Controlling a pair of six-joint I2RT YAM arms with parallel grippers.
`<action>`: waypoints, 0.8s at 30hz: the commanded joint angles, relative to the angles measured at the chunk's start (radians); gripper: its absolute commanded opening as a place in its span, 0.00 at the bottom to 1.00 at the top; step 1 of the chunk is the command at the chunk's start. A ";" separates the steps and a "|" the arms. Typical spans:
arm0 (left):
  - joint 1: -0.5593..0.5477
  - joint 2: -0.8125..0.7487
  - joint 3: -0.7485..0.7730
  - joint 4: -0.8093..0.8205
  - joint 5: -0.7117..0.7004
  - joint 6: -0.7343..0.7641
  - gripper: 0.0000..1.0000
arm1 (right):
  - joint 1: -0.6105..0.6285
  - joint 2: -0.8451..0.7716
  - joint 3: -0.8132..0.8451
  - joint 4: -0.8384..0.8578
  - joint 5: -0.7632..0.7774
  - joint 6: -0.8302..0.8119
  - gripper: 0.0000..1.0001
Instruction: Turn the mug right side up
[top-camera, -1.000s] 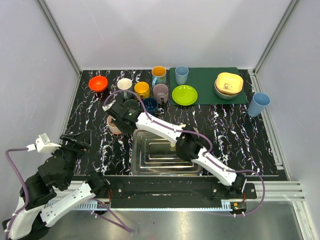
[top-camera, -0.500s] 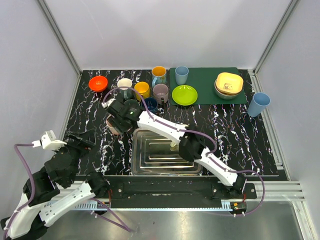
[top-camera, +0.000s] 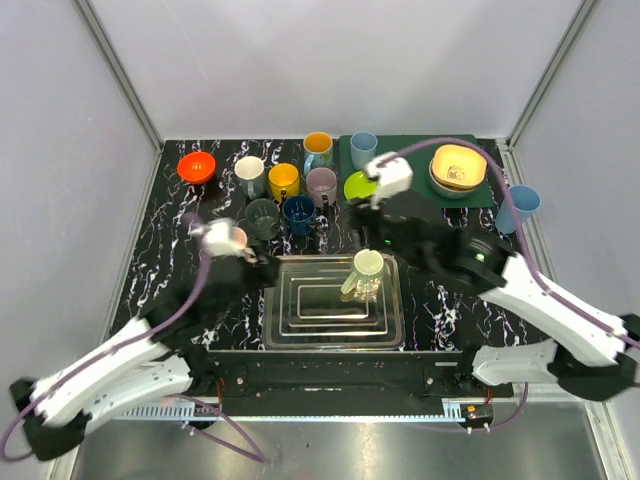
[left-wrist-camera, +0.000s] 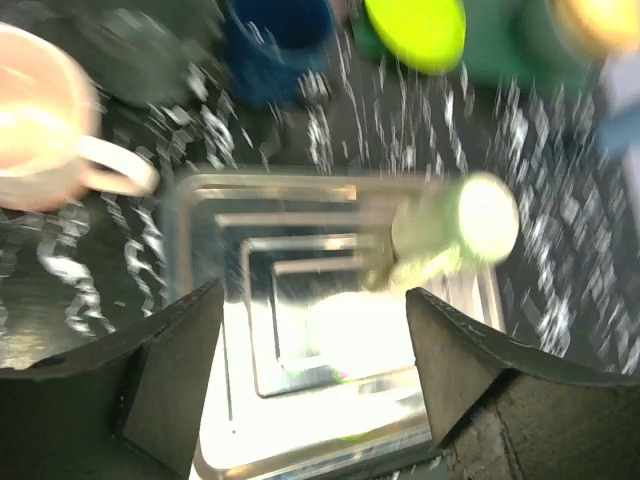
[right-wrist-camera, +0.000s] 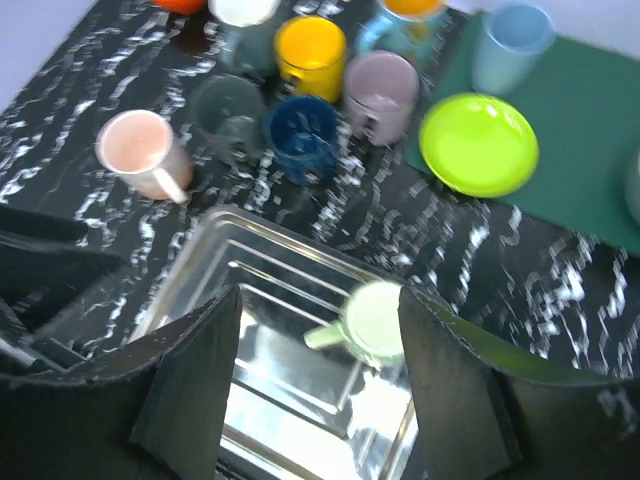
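Note:
A pale green mug (top-camera: 366, 272) stands in the steel tray (top-camera: 300, 325), at its right side, with what looks like its flat base facing up. In the right wrist view the mug (right-wrist-camera: 377, 318) has its handle pointing left. It is blurred in the left wrist view (left-wrist-camera: 455, 228). My left gripper (top-camera: 262, 268) is open and empty at the tray's left rim (left-wrist-camera: 200, 260). My right gripper (top-camera: 378, 235) is open and empty above the tray's far right corner, clear of the mug.
A pink mug (top-camera: 234, 239) lies left of the tray. Behind it stand dark grey (top-camera: 262, 215), navy (top-camera: 298, 212), yellow (top-camera: 284, 180), mauve (top-camera: 321, 184) and white (top-camera: 249, 170) mugs, a red bowl (top-camera: 196, 166), a lime plate (right-wrist-camera: 478, 145) and a green mat (top-camera: 420, 190) with bowls.
The right arm has swung from the pink mug to above the tray's right side. The left arm has come in from the left edge to the tray. The green mug now shows uncovered.

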 joint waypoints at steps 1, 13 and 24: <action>-0.018 0.362 -0.019 0.363 0.466 0.203 0.75 | -0.051 -0.119 -0.242 -0.005 0.126 0.127 0.70; -0.091 0.912 0.340 0.258 0.640 0.625 0.80 | -0.078 -0.360 -0.460 0.009 0.101 0.183 0.71; -0.051 1.103 0.455 0.245 0.717 0.731 0.82 | -0.078 -0.425 -0.468 -0.006 0.083 0.178 0.71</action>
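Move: The green mug stands upside down in the tray, roughly 5 cm ahead of the left hand, 24 cm to its right and 18 cm below. The blue mug is about 17 cm ahead and 5 cm right of that hand, the tray's middle some 4 cm back and 14 cm right. From the right hand the green mug lies about level, 7 cm right and 29 cm down. Left hand swings 22 cm right and 14 down towards the green mug, turning clockwise, open; right shifts 11 right, sinking. ##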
